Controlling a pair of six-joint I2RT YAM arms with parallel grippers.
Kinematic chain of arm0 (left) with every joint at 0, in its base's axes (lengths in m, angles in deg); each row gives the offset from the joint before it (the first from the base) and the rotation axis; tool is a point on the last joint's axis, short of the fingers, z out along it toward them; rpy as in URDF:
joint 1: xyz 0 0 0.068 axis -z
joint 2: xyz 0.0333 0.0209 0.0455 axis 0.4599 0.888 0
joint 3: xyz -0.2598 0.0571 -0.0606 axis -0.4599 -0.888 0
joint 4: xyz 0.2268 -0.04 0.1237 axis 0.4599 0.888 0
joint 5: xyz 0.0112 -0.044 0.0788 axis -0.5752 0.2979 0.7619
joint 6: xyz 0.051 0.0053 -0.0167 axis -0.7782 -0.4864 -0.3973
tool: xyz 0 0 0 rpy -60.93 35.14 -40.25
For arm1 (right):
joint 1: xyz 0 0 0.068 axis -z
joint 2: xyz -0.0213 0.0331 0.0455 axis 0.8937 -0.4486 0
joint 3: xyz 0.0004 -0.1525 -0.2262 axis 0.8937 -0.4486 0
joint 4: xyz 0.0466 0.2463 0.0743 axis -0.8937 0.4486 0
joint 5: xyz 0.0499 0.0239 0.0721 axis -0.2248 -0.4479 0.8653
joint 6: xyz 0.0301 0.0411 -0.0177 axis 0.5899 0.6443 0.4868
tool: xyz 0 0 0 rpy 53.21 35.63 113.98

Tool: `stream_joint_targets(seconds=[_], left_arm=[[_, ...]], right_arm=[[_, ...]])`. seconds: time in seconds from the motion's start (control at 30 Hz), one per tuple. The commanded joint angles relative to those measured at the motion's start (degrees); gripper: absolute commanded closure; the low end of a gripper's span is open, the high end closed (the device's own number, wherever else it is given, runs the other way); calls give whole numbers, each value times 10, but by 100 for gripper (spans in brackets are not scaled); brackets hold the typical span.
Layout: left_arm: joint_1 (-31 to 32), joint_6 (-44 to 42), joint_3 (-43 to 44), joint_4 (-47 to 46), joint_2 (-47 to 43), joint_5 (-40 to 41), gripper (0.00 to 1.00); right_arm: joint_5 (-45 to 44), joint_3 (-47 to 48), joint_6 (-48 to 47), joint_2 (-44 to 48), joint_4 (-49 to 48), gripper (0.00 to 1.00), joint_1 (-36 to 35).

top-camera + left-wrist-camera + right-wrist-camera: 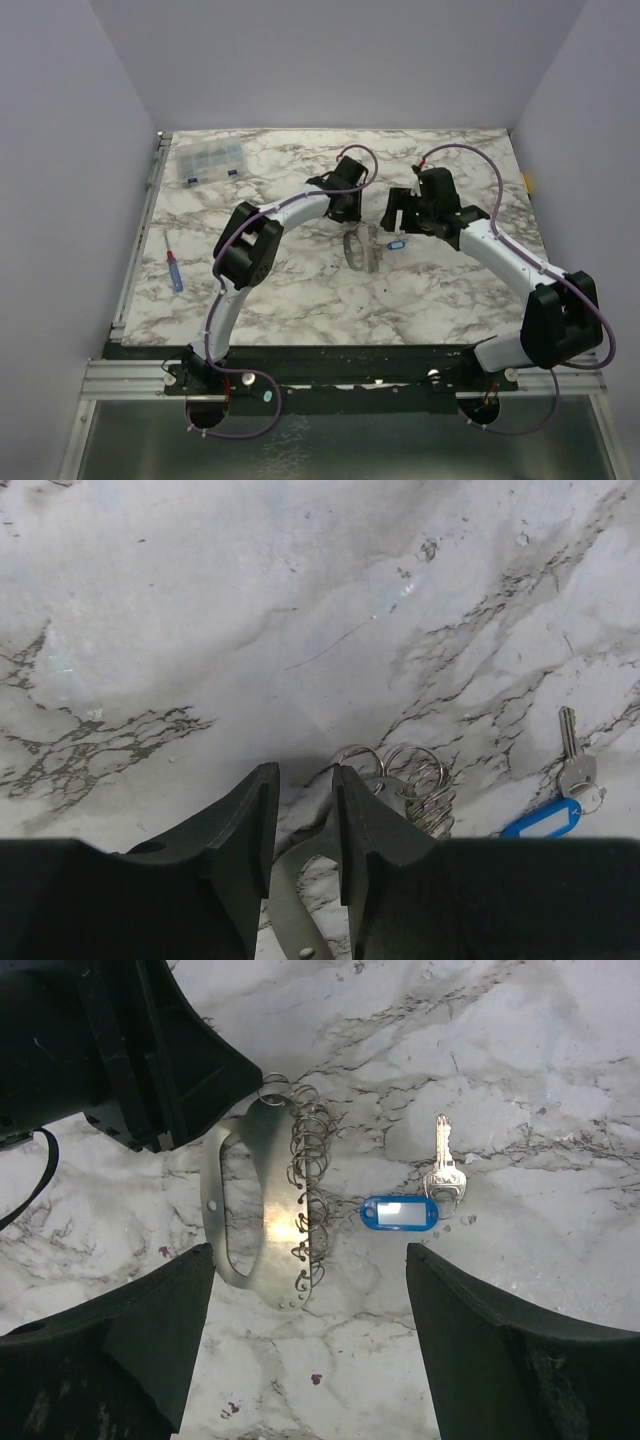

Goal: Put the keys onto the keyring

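Note:
The keyring (pixel 262 1210) is a flat grey metal loop with several wire rings along its right edge, lying flat on the marble table (pixel 300 300). A silver key (pixel 442 1168) with a blue tag (pixel 398 1212) lies just right of it, apart from the rings. My left gripper (pixel 305 820) hovers low at the keyring's far end. Its jaws are narrowly apart astride the metal band (pixel 290 900), with the metal running behind the right finger. My right gripper (pixel 308 1255) stands wide open above the table, with the keyring and key ahead of its fingers and nothing between them.
A clear plastic compartment box (pixel 208 160) sits at the back left. A screwdriver with a blue and red handle (pixel 174 268) lies near the left edge. Grey walls enclose the table on three sides.

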Motion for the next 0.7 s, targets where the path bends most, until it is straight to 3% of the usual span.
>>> stream_joint_targets(seconds=[0.0,0.3,0.5,0.67], left_arm=[[13,-6,22,10,-11,-6,64],[23,-42,9,6,-38,30,44],[23,-73,-66,-33,-97,58,33],[23,-102,-142,-91,-177,76,21]], right_arm=[[8,-11,-4,16,-8,20,3],[28,-17,-6,38,-22,20,3],[65,-31,-11,70,-43,20,3],[159,-46,-24,112,-84,14,3]])
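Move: The far end of the keyring is right at my left fingertips; its middle lies about 6 cm back and 3 cm to the right, some 3 cm below. From that hand the blue tag is 6 cm back and 11 cm right, the key 3 cm back and 12 cm right. From my right hand, about 11 cm down, the keyring lies 4 cm ahead and 6 cm left, the tag 5 cm ahead and 2 cm right, the key 8 cm ahead and 3 cm right. I nudge the keyring's far end a last bit to the right and back, about 1.5 cm, with my left fingertips as they begin to spread. Then my left hand comes free, swinging left and lifting about 3 cm while easing back, and the fingers open to roughly three quarters. My open right hand waits, then rises nearly 4 cm, drifting slightly back and left. ##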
